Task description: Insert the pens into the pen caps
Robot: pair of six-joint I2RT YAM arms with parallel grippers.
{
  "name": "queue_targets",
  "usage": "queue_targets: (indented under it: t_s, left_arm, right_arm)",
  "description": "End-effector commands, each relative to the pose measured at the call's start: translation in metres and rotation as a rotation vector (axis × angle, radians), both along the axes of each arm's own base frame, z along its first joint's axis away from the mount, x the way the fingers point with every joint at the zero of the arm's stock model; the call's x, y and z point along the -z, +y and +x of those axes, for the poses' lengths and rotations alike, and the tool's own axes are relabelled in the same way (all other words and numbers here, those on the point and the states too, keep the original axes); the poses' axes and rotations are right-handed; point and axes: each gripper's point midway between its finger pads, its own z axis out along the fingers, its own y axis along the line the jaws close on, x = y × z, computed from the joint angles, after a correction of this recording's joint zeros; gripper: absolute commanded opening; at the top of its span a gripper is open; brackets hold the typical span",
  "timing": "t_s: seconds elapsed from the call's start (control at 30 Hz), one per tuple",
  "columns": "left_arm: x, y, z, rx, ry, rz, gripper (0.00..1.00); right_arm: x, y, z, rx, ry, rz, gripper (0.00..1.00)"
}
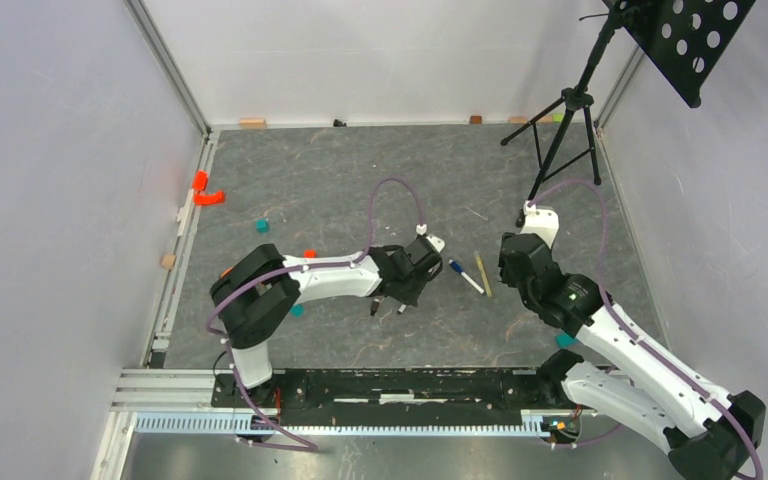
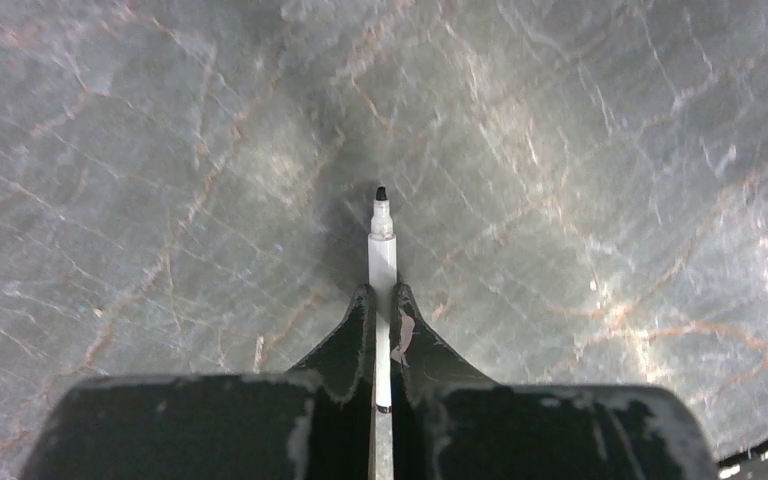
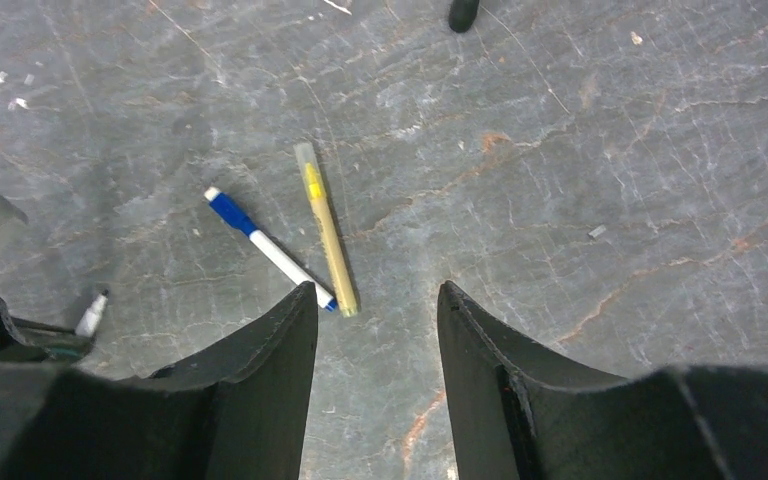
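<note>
My left gripper (image 2: 381, 292) (image 1: 400, 293) is shut on a white pen (image 2: 381, 255). The pen's black tip points away from the fingers, above the grey mat. That tip also shows at the left edge of the right wrist view as a white pen (image 3: 90, 316). My right gripper (image 3: 375, 290) (image 1: 507, 268) is open, well above the mat, with nothing between its fingers. Just beyond its left finger lies a second white pen (image 3: 282, 262) (image 1: 470, 281) with a bright blue cap (image 3: 230, 212) on its far end. A yellow-olive pen (image 3: 326, 228) (image 1: 482, 273) lies beside it, their near ends almost touching.
A black tripod (image 1: 563, 130) stands at the back right. Teal cubes (image 1: 262, 225) (image 1: 564, 340), a red piece (image 1: 206, 194) and an orange block (image 1: 309, 253) lie scattered on the mat. A dark rounded object (image 3: 463, 12) sits at the top of the right wrist view.
</note>
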Motion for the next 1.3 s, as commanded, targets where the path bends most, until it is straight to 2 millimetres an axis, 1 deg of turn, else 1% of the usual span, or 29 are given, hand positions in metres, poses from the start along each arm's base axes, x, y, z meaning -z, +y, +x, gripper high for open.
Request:
queue_targets:
  t_s: [0.0,0.1,0.27,0.37,0.63,0.73,0.8,0.87,0.9,0.93,1.07,1.1,1.13,1.17,1.27]
  left_arm:
    - [0.013,0.019,-0.034,0.107,0.094,0.021,0.02]
    - [0.0,0.018,-0.03,0.123,0.044,-0.011,0.02]
    - [-0.014,0.014,-0.028,0.139,0.002,-0.063,0.02]
    - [-0.023,0.011,-0.027,0.149,-0.021,-0.104,0.02]
    - [-0.052,0.004,-0.027,0.174,-0.08,-0.217,0.02]
    - [-0.063,0.001,-0.028,0.186,-0.099,-0.258,0.02]
    - [-0.073,-0.002,-0.028,0.19,-0.117,-0.299,0.02]
    - [-0.088,-0.007,-0.03,0.199,-0.139,-0.357,0.02]
    - [-0.095,-0.008,-0.029,0.196,-0.154,-0.38,0.02]
    - [-0.104,-0.011,-0.033,0.211,-0.155,-0.422,0.02]
    - [-0.132,-0.016,-0.036,0.233,-0.206,-0.531,0.02]
    - [-0.137,-0.017,-0.037,0.245,-0.217,-0.552,0.02]
    - [-0.14,-0.018,-0.037,0.252,-0.228,-0.565,0.02]
    - [-0.142,-0.018,-0.037,0.257,-0.238,-0.573,0.02]
    - [-0.144,-0.019,-0.035,0.264,-0.25,-0.57,0.02]
  right_arm:
    - [-0.013,0.008,0.006,-0.044,-0.069,0.046,0.52]
    - [-0.013,0.018,0.006,-0.11,-0.095,0.077,0.53]
    - [-0.018,0.031,0.005,-0.192,-0.143,0.121,0.53]
    - [-0.021,0.035,0.005,-0.215,-0.17,0.143,0.53]
    - [-0.019,0.05,0.0,-0.28,-0.217,0.244,0.53]
    - [-0.023,0.058,-0.002,-0.312,-0.254,0.3,0.53]
    - [-0.026,0.065,-0.004,-0.343,-0.279,0.342,0.53]
    - [-0.033,0.075,-0.007,-0.392,-0.323,0.401,0.53]
    - [-0.033,0.079,-0.01,-0.413,-0.333,0.428,0.53]
    - [-0.036,0.082,-0.011,-0.424,-0.35,0.457,0.53]
    - [-0.037,0.098,-0.019,-0.458,-0.373,0.622,0.5]
    - [-0.04,0.104,-0.022,-0.475,-0.39,0.677,0.5]
    - [-0.039,0.11,-0.026,-0.494,-0.384,0.733,0.5]
    - [-0.043,0.114,-0.027,-0.504,-0.397,0.786,0.5]
    - [-0.045,0.129,-0.034,-0.562,-0.378,0.882,0.5]
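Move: The left hand already pinches the bare-tipped white pen close over the table; the right gripper, where it is heading, is about 21 cm to its right, 3 cm farther out and 13 cm higher. Around the left hand, the black cap lies about 8 cm left and 2 cm back, the blue marker 11 cm right and 4 cm ahead. From the empty right hand, the white pen is about 21 cm left, 3 cm back and 13 cm lower; the yellow pen lies 5 cm left, 2 cm ahead and 14 cm below. Keeping its pinch on the white pen, the left hand draws back some 3 cm just above the table, then lifts about 12 cm, tilting roughly 30 degrees so its fingers swing towards the right. The right hand, fingers staying about half open, travels some 10 cm left and slightly back towards the pen, levelling and turning its fingers leftward, faster near the end, without touching it yet. ##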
